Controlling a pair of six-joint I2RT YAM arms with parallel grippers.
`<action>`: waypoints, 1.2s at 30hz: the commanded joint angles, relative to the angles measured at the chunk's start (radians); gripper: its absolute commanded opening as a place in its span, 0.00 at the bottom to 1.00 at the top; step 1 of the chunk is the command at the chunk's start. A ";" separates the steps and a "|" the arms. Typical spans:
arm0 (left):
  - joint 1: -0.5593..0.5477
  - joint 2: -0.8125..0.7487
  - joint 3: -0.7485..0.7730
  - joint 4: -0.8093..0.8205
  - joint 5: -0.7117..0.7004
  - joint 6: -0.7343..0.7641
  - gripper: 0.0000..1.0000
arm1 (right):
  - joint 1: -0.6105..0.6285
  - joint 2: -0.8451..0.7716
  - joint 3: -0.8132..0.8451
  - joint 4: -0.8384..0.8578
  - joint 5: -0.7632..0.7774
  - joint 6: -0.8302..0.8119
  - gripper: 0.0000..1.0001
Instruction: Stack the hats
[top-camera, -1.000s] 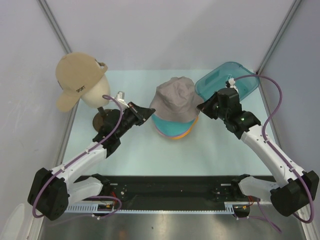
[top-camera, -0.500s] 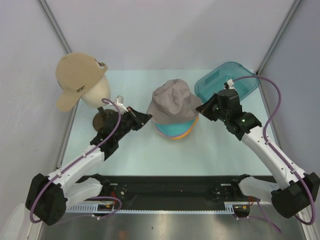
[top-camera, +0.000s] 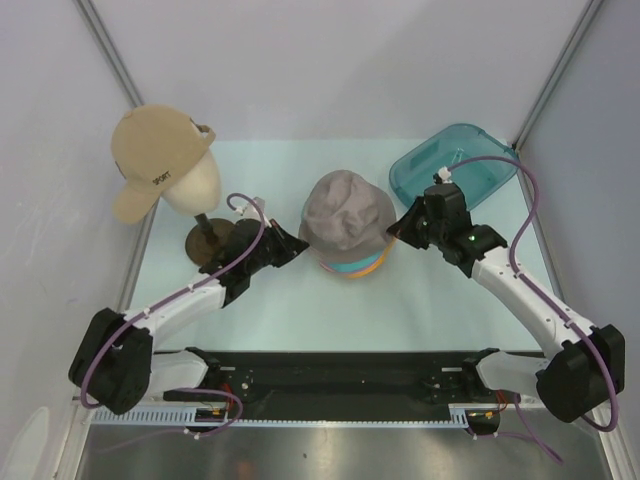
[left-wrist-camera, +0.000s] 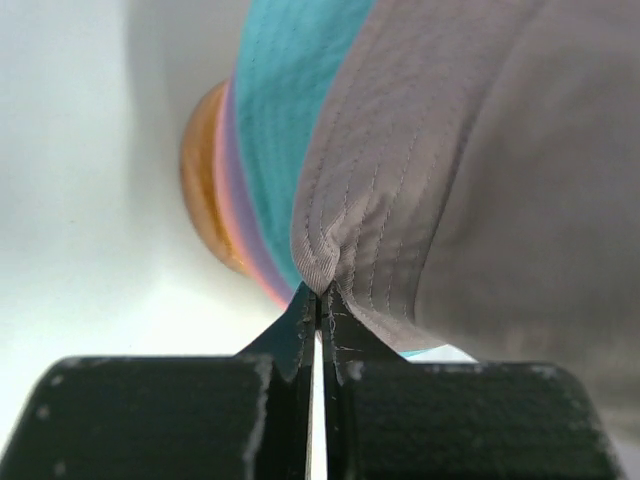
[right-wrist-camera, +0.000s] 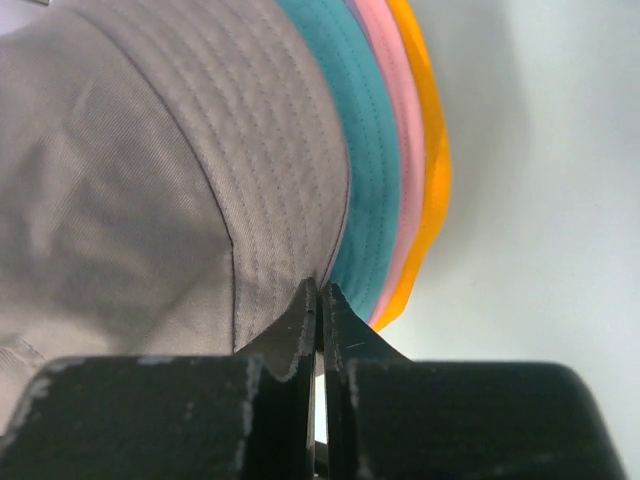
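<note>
The grey-taupe hat (top-camera: 345, 212) sits crumpled on top of a pile of hats at the table's middle. Teal (top-camera: 347, 263), pink and yellow-orange (top-camera: 368, 272) brims peek out below it. My left gripper (top-camera: 300, 243) is shut on the grey hat's left brim, and the left wrist view shows the cloth (left-wrist-camera: 350, 200) pinched at the fingertips (left-wrist-camera: 318, 292), with the teal hat (left-wrist-camera: 285, 110), lilac, pink and orange (left-wrist-camera: 200, 170) brims behind. My right gripper (top-camera: 392, 232) is shut on the right brim (right-wrist-camera: 270, 170); its tips (right-wrist-camera: 320, 287) meet the cloth beside the teal (right-wrist-camera: 360, 150), pink and orange (right-wrist-camera: 432, 150) brims.
A cream mannequin head wearing a tan cap (top-camera: 155, 155) stands on a dark round base (top-camera: 208, 240) at the back left, close to my left arm. A clear teal plastic tub (top-camera: 460, 160) lies at the back right behind my right gripper.
The grey hat has come down over the pile and now covers most of the teal hat. Both grippers moved lower with its brim; the left one closed fully.
</note>
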 joint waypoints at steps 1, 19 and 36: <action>0.017 0.068 0.081 -0.097 -0.033 0.091 0.00 | -0.030 -0.009 0.032 -0.056 0.065 -0.096 0.05; 0.092 0.166 0.250 -0.160 0.016 0.292 0.00 | -0.294 0.179 0.175 0.377 -0.583 -0.206 0.63; 0.101 0.271 0.376 -0.189 0.023 0.335 0.01 | -0.294 0.290 0.100 0.506 -0.724 -0.070 0.62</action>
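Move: The left gripper already pinches the left edge of the grey hat; the hat's middle lies about 10 cm to its right, 4 cm ahead and slightly above. The right gripper has the right edge pinched, that same middle about 9 cm to its left and 3 cm ahead. The stacked hats sit just beneath, some 8 cm left of the right gripper, 5 cm ahead and 7 cm lower; the blue tray is roughly 18 cm ahead, 13 cm right. Open the right gripper to let go of the grey brim, back off about 5 cm to the right, then arc forward some 9 cm, up and partly down again, curling back left with fingers open to a farther stretch of brim and turning about 20 degrees counter-clockwise. Meanwhile keep the left pinch and draw its edge forward about 6 cm, rolling the hand's left side up. ##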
